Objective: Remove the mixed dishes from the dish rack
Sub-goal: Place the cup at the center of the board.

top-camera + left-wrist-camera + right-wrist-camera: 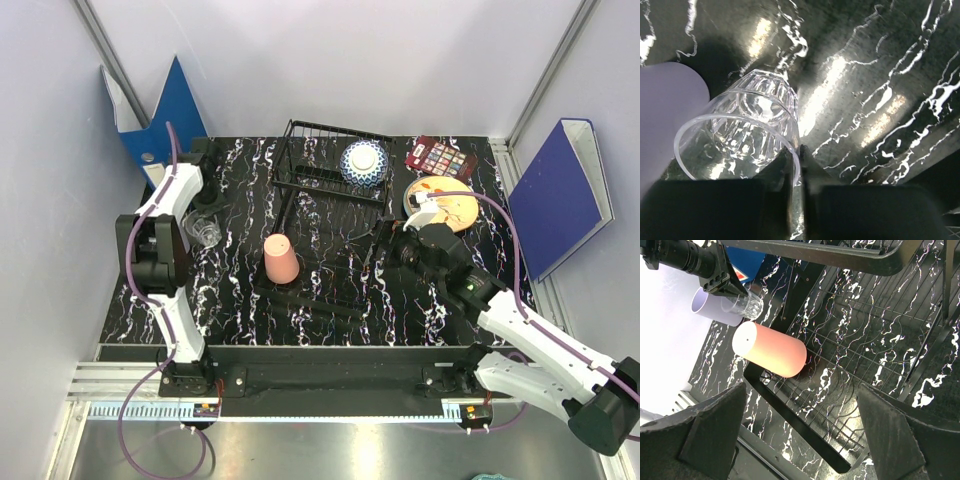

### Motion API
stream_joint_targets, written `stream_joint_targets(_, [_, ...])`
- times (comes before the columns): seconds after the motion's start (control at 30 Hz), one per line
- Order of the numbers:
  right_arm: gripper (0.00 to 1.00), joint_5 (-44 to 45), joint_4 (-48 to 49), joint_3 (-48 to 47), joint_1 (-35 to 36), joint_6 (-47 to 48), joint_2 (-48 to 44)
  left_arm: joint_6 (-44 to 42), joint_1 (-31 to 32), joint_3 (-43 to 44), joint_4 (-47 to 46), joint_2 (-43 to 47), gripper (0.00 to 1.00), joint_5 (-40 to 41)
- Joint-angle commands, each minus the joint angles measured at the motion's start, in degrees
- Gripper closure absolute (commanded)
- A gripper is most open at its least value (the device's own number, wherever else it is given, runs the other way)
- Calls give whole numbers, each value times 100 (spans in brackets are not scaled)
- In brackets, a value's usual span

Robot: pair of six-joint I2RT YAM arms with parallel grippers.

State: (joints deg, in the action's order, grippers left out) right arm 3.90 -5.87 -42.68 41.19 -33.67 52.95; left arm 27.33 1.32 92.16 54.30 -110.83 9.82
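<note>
The black wire dish rack (325, 240) lies mid-table. A salmon-pink cup (281, 260) stands upside down on its flat tray, also in the right wrist view (771, 349). A blue-and-white bowl (363, 162) sits in the raised basket. My left gripper (797, 152) is shut on the rim of the clear glass cup (747, 130), tilted, left of the rack (205, 232). A lavender cup (667, 115) is right beside it. My right gripper (805, 440) is open and empty over the rack's tray (388, 245). A cream orange-patterned plate (447, 207) lies right of the rack. I cannot make out the white plate.
A dark red palette of coloured squares (445, 157) lies at the back right. Blue binders lean on the left wall (165, 110) and the right wall (570, 190). A metal frame rail (300, 375) runs along the near table edge.
</note>
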Motion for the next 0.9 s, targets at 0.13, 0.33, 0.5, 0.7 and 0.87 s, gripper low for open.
stream_joint_targets(0.13, [0,76,121,-21,-14,71,-4,53,-62,153,-201,342,54,-51])
stream_joint_targets(0.33, [0,67,121,-56,-14,150,40,219,-62,346,-131,842,28,-130])
stream_joint_targets(0.5, [0,-56,95,-258,-14,448,364,474,192,619,-113,1711,1,-323])
stream_joint_targets(0.7, [0,-531,42,-917,187,976,1356,747,1115,454,-550,2863,1,-69])
stream_joint_targets(0.87, [0,101,-239,-1838,995,1696,2254,809,1703,-531,-1202,4083,1,80])
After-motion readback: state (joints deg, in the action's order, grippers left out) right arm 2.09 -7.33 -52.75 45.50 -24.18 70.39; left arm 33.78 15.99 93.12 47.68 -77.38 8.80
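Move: The left hand is at the rim of the clear glass cup, already down on the board; its middle is about 3 cm to the left, 2 cm back and 4 cm below. The purple cup stands some 10 cm left and 3 cm back. The orange cup in the rack lies roughly 15 cm right, 10 cm back and 4 cm below. From the right hand, the orange cup is about 17 cm left, 5 cm ahead and 18 cm below, with the glass cup some 17 cm left of it and 8 cm farther out. Staying almost still at first, the left hand opens its fingers wide and lets go of the glass cup's rim, then rises ever faster by about 25 cm, drawing right and a little back while its fingers tip up towards forward by some 40 degrees. Late on, the open, empty right hand sets off left and down towards the orange cup, its left side dipping. ##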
